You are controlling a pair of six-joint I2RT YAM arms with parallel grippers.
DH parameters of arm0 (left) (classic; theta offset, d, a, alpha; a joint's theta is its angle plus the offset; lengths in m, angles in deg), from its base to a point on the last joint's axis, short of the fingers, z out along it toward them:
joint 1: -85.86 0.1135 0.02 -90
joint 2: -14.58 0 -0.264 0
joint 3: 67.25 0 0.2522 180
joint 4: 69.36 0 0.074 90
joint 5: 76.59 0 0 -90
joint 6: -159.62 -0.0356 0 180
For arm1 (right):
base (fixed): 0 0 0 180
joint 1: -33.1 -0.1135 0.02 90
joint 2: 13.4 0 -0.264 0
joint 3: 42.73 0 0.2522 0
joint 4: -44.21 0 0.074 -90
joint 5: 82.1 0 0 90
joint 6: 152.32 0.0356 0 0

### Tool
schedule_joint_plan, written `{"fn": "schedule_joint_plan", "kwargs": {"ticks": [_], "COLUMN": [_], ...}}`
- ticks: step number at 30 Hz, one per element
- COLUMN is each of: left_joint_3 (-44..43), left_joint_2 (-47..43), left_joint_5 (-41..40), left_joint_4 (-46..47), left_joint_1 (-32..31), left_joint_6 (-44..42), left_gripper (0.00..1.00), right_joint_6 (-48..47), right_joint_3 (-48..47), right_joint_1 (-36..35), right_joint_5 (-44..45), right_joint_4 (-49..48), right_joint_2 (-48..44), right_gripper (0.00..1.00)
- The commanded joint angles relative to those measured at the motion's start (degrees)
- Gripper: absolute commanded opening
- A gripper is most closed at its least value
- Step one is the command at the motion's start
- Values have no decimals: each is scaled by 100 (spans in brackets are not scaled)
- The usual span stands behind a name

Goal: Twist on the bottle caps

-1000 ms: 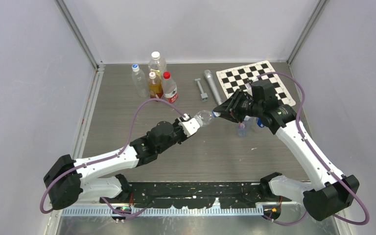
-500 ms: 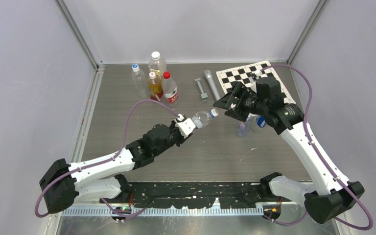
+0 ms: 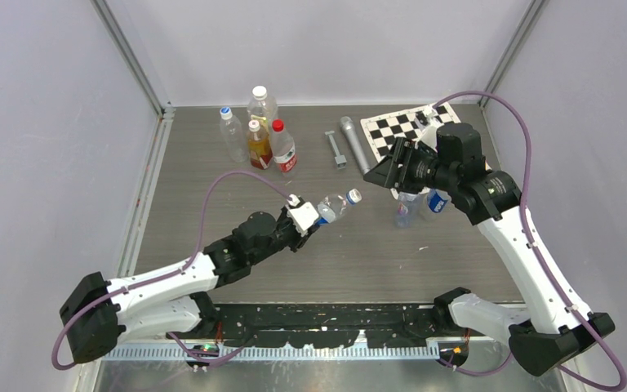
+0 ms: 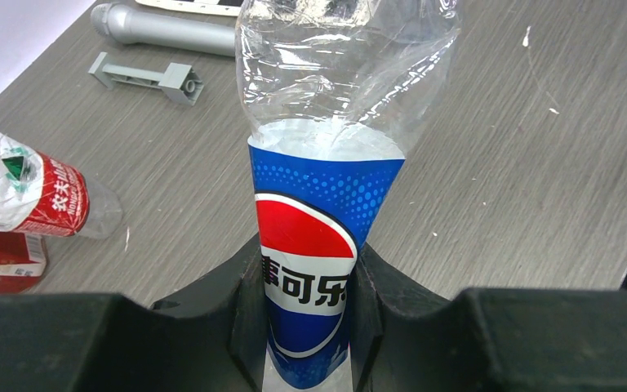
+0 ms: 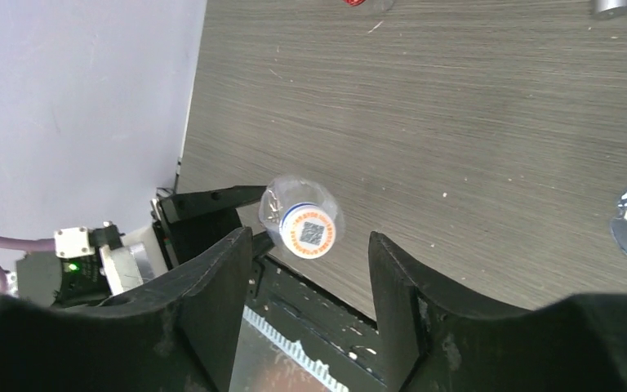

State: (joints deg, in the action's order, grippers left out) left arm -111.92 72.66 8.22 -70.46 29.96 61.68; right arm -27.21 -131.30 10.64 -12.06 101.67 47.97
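Observation:
My left gripper (image 3: 309, 218) (image 4: 306, 322) is shut on the label of a clear bottle (image 3: 333, 206) (image 4: 317, 237) with a red-white-blue label, held tilted above the table with its neck toward the right arm. A white cap (image 3: 354, 195) (image 5: 309, 231) with a printed code sits on its neck. My right gripper (image 3: 382, 174) (image 5: 310, 278) is open, a short way off from the cap, with nothing between its fingers. Two more small bottles, one clear (image 3: 404, 214) and one with a blue label (image 3: 434, 202), stand under the right arm.
At the back left stand an amber-liquid bottle (image 3: 256, 140), a red-capped bottle (image 3: 282, 148), a blue-capped clear bottle (image 3: 232, 134) and a taller white-capped one (image 3: 262, 104). A grey cylinder (image 3: 353, 143), a small grey tool (image 3: 335, 149) and a checkerboard (image 3: 457, 155) lie at the back.
The right gripper has opened off the cap and drawn back up and to the right. The left arm has pulled the bottle slightly back toward its base.

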Motion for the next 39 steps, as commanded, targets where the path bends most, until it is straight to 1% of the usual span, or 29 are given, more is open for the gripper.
{"fn": "schedule_joint_plan", "kwargs": {"ticks": [1,5,8,14,19,24,27,33,39], "left_joint_3": [-25,-112,-176,-304,-402,-491,-570,-677,-561], "left_joint_2": [-180,-166,-142,-55,34,117,189,323,426], "left_joint_5": [314,312,325,389,446,475,454,322,374], "left_joint_4": [421,420,453,516,561,588,568,608,768], "left_joint_1": [26,26,26,35,35,35,35,64,112], "left_joint_6": [194,256,256,248,235,192,175,303,414], "left_gripper": [0,0,0,0,0,0,0,0,0], "right_joint_6": [-714,-751,-739,-725,-769,-819,-940,-1206,-1287], "right_joint_3": [-241,-213,-183,-80,1,49,-7,-98,-247], "right_joint_1": [-13,-17,-20,-26,-54,-122,-173,-233,-233], "right_joint_5": [-68,-521,-756,-1049,-1116,-1241,-1221,-1026,-784], "right_joint_4": [96,6,-2,-12,-21,7,134,447,459], "right_joint_2": [2,88,130,225,317,460,532,642,643], "right_gripper": [55,45,41,36,32,25,21,17,17]}}
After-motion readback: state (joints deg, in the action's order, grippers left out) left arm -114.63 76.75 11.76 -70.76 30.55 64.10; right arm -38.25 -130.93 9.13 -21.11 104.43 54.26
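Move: The white cap on the bottle in the left gripper sits about 5 cm to the right gripper's left and 4 cm below it, level fore and aft. A clear bottle stands roughly 15 cm ahead, 14 cm to the right and 20 cm below that gripper, with a blue-label bottle some 9 cm right of it and 3 cm farther out. From the left gripper the cap is about 10 cm right, 2 cm ahead and 8 cm higher. Close the right fingers from wide to nearly shut while swinging them left and slightly back, turning about 15 degrees counter-clockwise, then lower them some 4 cm in all to bring the tips up against the cap's edge. Keep the left grip on the bottle and carry it about 1.5 cm right towards those fingers, lifting briefly and sinking back. ##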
